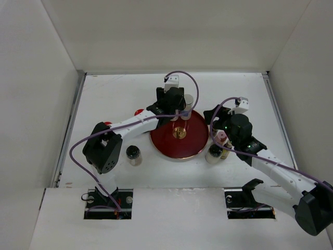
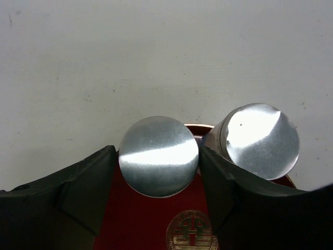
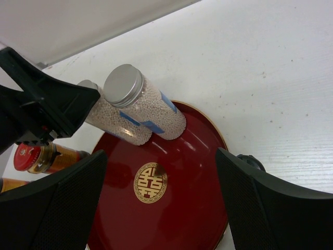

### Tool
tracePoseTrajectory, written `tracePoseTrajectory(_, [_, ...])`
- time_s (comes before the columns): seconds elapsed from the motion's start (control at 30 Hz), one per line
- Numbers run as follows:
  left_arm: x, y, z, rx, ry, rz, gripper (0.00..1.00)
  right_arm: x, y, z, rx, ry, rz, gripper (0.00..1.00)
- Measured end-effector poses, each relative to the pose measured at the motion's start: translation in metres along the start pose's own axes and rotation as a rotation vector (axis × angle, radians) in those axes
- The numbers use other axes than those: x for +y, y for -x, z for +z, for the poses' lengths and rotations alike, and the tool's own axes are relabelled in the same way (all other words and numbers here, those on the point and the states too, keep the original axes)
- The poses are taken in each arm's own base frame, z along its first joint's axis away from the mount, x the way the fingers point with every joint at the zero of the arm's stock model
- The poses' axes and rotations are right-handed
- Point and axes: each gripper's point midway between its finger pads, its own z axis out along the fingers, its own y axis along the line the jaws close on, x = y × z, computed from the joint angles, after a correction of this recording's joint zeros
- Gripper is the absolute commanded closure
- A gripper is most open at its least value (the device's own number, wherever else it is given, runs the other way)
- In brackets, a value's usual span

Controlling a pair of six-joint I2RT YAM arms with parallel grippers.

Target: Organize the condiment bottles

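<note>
A silver-capped bottle (image 2: 158,155) of white beads stands on the back rim of the dark-red tray (image 2: 130,219), between the fingers of my left gripper (image 2: 157,156). The jaws stand either side of it, with a thin gap on the left. A second silver-capped bottle (image 2: 260,139) stands right beside it, outside the right finger. Both show in the right wrist view (image 3: 151,112), the gripped-side one (image 3: 99,112) partly hidden by the left gripper. My right gripper (image 3: 161,156) is open and empty over the tray's right side (image 1: 216,127). My left gripper (image 1: 181,113) is at the tray's back edge.
Two red-capped bottles (image 1: 138,112) (image 1: 107,124) stand left of the tray (image 1: 195,143). A black-capped jar (image 1: 133,154) is at its front left. A pink-capped bottle (image 1: 221,136) and two more jars (image 1: 213,153) stand at its right under my right arm. Walls enclose the table.
</note>
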Motion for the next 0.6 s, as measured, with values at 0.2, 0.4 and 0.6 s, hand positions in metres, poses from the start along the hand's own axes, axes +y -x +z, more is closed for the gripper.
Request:
tracePoseTrajectory(0.2, [-0.005, 0.019, -0.011, -0.061, -0.010, -0.011, 0.33, 0.000, 0.000, 0.000, 0.000, 0.000, 0.000, 0.11])
tracePoseTrajectory(0.4, [-0.003, 0.037, -0.035, -0.106, -0.029, -0.024, 0.34, 0.000, 0.000, 0.000, -0.001, 0.000, 0.000, 0.22])
tracePoseTrajectory(0.6, [0.030, 0.063, -0.078, -0.154, 0.004, -0.065, 0.37, 0.002, 0.003, -0.002, -0.009, 0.007, 0.002, 0.55])
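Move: Between the left fingers stands the left jar, upright on the tray's far edge, its middle about 8 cm below the hand. The second jar is 6 cm right and 1 cm farther out; the near red-capped bottle is about 13 cm left and 4 cm back. From the right hand, the left jar is about 10 cm ahead, 19 cm left and well below, and a small black-capped bottle is almost underneath, 2 cm ahead. Letting go of the left jar's top, the left hand opens a touch more and rises first almost straight up, then also draws back and to its left, towards the red-capped bottles, ending some 8 cm higher with its fingers tilted up a little. Late on, the right hand about halves its gap on empty air, otherwise staying put. ##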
